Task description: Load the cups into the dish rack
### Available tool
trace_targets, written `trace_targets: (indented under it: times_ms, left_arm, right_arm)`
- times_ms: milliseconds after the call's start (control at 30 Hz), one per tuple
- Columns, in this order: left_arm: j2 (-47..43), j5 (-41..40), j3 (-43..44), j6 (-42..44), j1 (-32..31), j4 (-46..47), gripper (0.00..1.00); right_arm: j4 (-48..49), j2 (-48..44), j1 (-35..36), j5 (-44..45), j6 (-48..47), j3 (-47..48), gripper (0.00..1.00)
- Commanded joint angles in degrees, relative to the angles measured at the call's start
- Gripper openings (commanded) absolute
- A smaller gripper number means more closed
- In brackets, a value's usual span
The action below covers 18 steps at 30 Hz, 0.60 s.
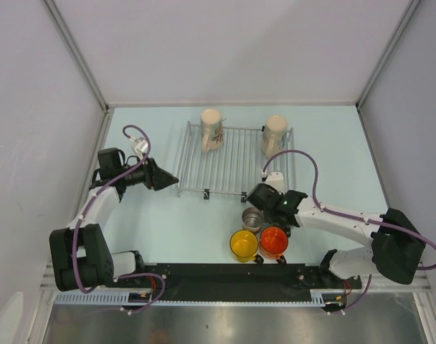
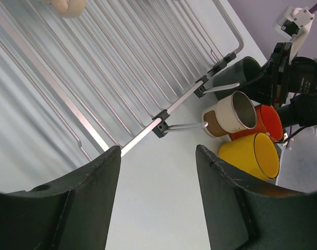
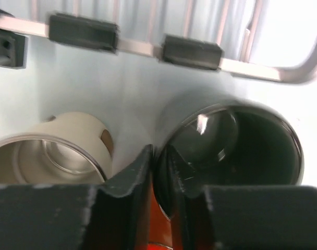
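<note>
Two cream cups stand on the dish rack [image 1: 232,154] along its far edge: a patterned one [image 1: 211,130] and a plain one [image 1: 273,136]. In front of the rack sit a steel-lined cup [image 1: 252,219], a yellow cup [image 1: 244,245] and an orange cup [image 1: 274,242]. My right gripper [image 3: 159,151] has its fingers either side of the rim wall of the dark cup [image 3: 236,140], shut on it. The top view hides that cup under the gripper [image 1: 264,201]. My left gripper [image 2: 157,151] hangs open and empty, left of the rack's near left corner.
In the left wrist view the four cups cluster together: dark [image 2: 242,70], steel-lined [image 2: 236,112], orange [image 2: 270,122], yellow [image 2: 252,156]. Black foot clips [image 3: 192,52] line the rack's near rail. Walls enclose the table on three sides.
</note>
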Motion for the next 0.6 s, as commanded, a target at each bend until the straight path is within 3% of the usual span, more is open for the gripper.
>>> trace_targets:
  times_ms: [0, 100, 300, 567]
  left_arm:
    - [-1.72, 2.3, 0.66, 2.19, 0.85, 0.28, 0.64]
    - [-1.63, 2.38, 0.66, 2.1, 0.76, 0.19, 0.64]
    - [-1.45, 2.65, 0.75, 2.1, 0.85, 0.19, 0.64]
    - [-2.15, 3.44, 0.57, 1.75, 0.76, 0.11, 0.64]
  right_arm:
    - [3.46, 2.25, -0.19, -0.91, 0.17, -0.56, 0.15]
    - [3.29, 2.69, -0.19, -0.74, 0.26, -0.21, 0.0]
    - [-1.62, -0.55, -0.1, 1.19, 0.18, 3.22, 0.0]
    - [-12.17, -7.15, 1.83, 6.46, -1.05, 16.38, 0.0]
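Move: Straddled at its left wall by the open right fingers, the dark cup has its middle about 4 cm to that hand's right, level ahead and some 3 cm below. From the right hand, the silver cup is roughly 6 cm left and 2 cm back, the red cup about 9 cm straight back, and the yellow cup some 9 cm left and 10 cm back. From the left hand, the dark cup is about 33 cm right, 9 cm back and 12 cm lower. Closing on the dark cup's left wall, one finger inside and one outside, the right hand settles barely half a centimetre and pinches it. The hand pauses there briefly, then lifts nearly straight up with the cup, slowly at first and faster at the end, about 4 cm in all, the wrist hardly turning. ##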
